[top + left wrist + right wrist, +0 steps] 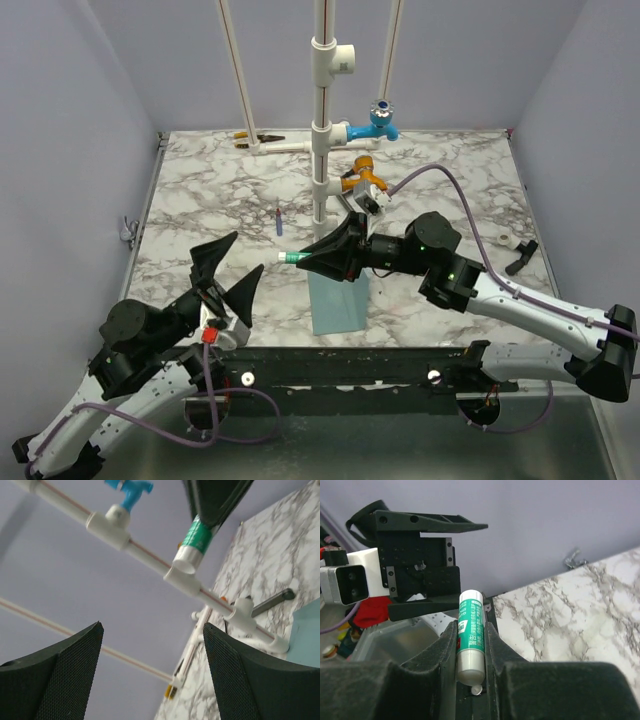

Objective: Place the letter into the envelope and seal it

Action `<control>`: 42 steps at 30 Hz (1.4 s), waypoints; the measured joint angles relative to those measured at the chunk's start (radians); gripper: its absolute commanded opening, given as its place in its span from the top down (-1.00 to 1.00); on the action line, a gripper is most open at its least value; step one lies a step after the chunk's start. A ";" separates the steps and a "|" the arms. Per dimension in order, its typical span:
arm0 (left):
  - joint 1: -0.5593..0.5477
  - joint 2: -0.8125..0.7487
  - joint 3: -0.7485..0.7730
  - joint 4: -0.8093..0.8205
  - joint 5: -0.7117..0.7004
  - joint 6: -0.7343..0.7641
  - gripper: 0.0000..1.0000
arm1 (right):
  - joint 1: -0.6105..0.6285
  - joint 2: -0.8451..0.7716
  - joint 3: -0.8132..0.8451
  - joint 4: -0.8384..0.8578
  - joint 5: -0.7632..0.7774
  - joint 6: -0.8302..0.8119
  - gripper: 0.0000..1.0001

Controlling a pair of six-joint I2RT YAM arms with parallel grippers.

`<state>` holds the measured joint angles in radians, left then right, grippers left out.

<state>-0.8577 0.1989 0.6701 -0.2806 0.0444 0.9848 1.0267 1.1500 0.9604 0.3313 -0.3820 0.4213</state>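
Note:
The light teal-blue envelope [335, 298] lies flat on the marble table, near the front middle; one corner of it shows in the left wrist view [306, 641]. The letter is out of view. My right gripper [318, 257] hovers over the envelope's far end, shut on a green-and-white glue stick [291, 258] [470, 632] that is pinched between its fingers [446, 645]. The stick's pale end [186, 565] points left, toward my left gripper [232, 272] [152, 680]. That gripper stands open and empty, raised left of the envelope.
A white pipe stand [322, 130] rises at the table's back middle, with a blue valve [381, 120] and an orange fitting [362, 180]. A small blue pen [279, 218] lies left of it. A black tool [520, 256] rests at the right edge, pliers [256, 138] at the back.

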 measured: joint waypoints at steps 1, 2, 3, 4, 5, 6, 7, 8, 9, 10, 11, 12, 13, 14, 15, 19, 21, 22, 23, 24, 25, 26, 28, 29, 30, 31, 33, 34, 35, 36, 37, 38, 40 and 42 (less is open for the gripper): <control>0.000 -0.010 0.008 -0.002 0.049 0.007 -0.59 | 0.000 -0.010 0.003 0.002 -0.017 -0.019 0.99; 0.000 -0.019 0.013 -0.006 0.101 0.021 -0.58 | 0.000 -0.016 0.005 0.006 -0.033 -0.036 0.99; 0.000 -0.020 0.018 -0.013 0.146 0.038 -0.56 | 0.000 -0.018 0.006 0.012 -0.048 -0.049 0.99; 0.000 -0.012 0.025 -0.021 0.186 0.052 -0.53 | 0.000 -0.018 0.006 0.014 -0.061 -0.059 0.99; 0.000 -0.005 0.031 -0.029 0.211 0.061 -0.50 | 0.000 -0.015 0.005 0.015 -0.074 -0.066 0.99; 0.000 0.019 0.045 -0.040 0.246 0.080 -0.49 | 0.000 -0.013 0.005 0.018 -0.085 -0.071 0.99; 0.000 0.035 0.055 -0.046 0.262 0.091 -0.47 | 0.000 -0.010 0.005 0.020 -0.094 -0.074 0.99; 0.000 0.069 0.073 -0.050 0.286 0.115 -0.46 | 0.000 -0.007 0.005 0.026 -0.104 -0.075 0.99; 0.000 0.093 0.084 -0.051 0.301 0.141 -0.43 | 0.000 -0.003 0.005 0.034 -0.112 -0.076 0.99; 0.000 0.121 0.095 -0.050 0.316 0.158 -0.39 | 0.000 0.001 0.005 0.041 -0.119 -0.076 0.98; 0.000 0.138 0.100 -0.050 0.332 0.188 -0.33 | 0.000 0.004 0.005 0.047 -0.126 -0.075 0.99; 0.000 0.147 0.101 -0.051 0.342 0.204 -0.27 | 0.000 0.007 0.005 0.051 -0.132 -0.075 0.99; 0.000 0.155 0.102 -0.051 0.357 0.225 -0.22 | 0.001 0.010 0.005 0.057 -0.136 -0.075 0.99; -0.001 0.159 0.102 -0.051 0.367 0.239 -0.16 | 0.001 0.012 0.005 0.064 -0.141 -0.075 0.99; -0.002 0.161 0.102 -0.051 0.377 0.254 -0.10 | 0.001 0.014 0.004 0.069 -0.145 -0.075 0.99; -0.016 0.166 0.102 -0.050 0.409 0.290 0.03 | 0.001 0.023 0.004 0.082 -0.161 -0.075 0.99; -0.027 0.173 0.102 -0.050 0.420 0.299 0.05 | 0.002 0.031 0.005 0.086 -0.167 -0.075 0.99; -0.033 0.177 0.102 -0.050 0.425 0.305 0.06 | 0.002 0.033 0.005 0.087 -0.169 -0.075 0.99; -0.040 0.179 0.102 -0.050 0.429 0.312 0.07 | 0.002 0.036 0.005 0.087 -0.172 -0.075 0.99; -0.045 0.180 0.102 -0.050 0.431 0.317 0.09 | 0.002 0.038 0.005 0.087 -0.175 -0.076 0.99; -0.055 0.180 0.102 -0.050 0.435 0.323 0.13 | 0.002 0.040 0.005 0.087 -0.180 -0.076 0.98; -0.065 0.180 0.102 -0.050 0.436 0.327 0.18 | 0.002 0.042 0.005 0.086 -0.185 -0.076 0.99; -0.077 0.181 0.102 -0.050 0.436 0.329 0.23 | 0.002 0.043 0.005 0.086 -0.193 -0.077 0.98; -0.082 0.183 0.102 -0.049 0.435 0.329 0.25 | 0.002 0.043 0.005 0.086 -0.198 -0.080 0.99; -0.087 0.187 0.102 -0.050 0.435 0.328 0.27 | 0.002 0.043 0.005 0.086 -0.203 -0.082 0.99; -0.089 0.191 0.102 -0.050 0.435 0.328 0.27 | 0.002 0.043 0.005 0.086 -0.208 -0.083 0.99; -0.090 0.196 0.102 -0.050 0.434 0.328 0.29 | 0.002 0.045 0.005 0.086 -0.218 -0.083 0.99; -0.092 0.198 0.102 -0.050 0.433 0.328 0.31 | 0.002 0.046 0.005 0.087 -0.224 -0.083 0.99; -0.093 0.201 0.102 -0.050 0.432 0.328 0.35 | 0.002 0.048 0.005 0.087 -0.231 -0.083 0.99; -0.094 0.203 0.102 -0.050 0.430 0.328 0.41 | 0.002 0.050 0.005 0.087 -0.237 -0.083 0.99; -0.094 0.205 0.102 -0.050 0.430 0.328 0.47 | 0.002 0.053 0.005 0.087 -0.241 -0.083 0.99; -0.094 0.206 0.102 -0.053 0.429 0.328 0.58 | 0.002 0.056 0.005 0.087 -0.245 -0.083 0.99; -0.095 0.208 0.102 -0.060 0.425 0.327 0.87 | 0.002 0.061 0.009 0.089 -0.251 -0.082 0.99; -0.099 0.208 0.102 -0.061 0.421 0.327 1.00 | 0.002 0.062 0.013 0.089 -0.255 -0.083 0.99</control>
<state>-0.9569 0.4068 0.7723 -0.3420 0.4652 1.3113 1.0283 1.2121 0.9730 0.4206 -0.6373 0.3386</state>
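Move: The green-and-white glue stick, held in the right gripper with one white end towards the left hand, has its middle about 10 cm to the right of the open left gripper, 1 cm back and level with it; that middle is about 1 cm left of the right hand point. The envelope lies some 35 cm below the left gripper, 10 cm ahead and 17 cm right, and the white pipe's foot 23 cm ahead, 12 cm right and 33 cm down. Bring the left gripper about 8 cm right and 5 cm back, level, swinging its fingers some 25 to 30 degrees clockwise to face the right hand, and close them from wide open to pinch the exposed part of the glue stick beside the right fingertips. Keep the right grip shut on the stick while easing that hand 3 cm back, turning it slightly counter-clockwise. ##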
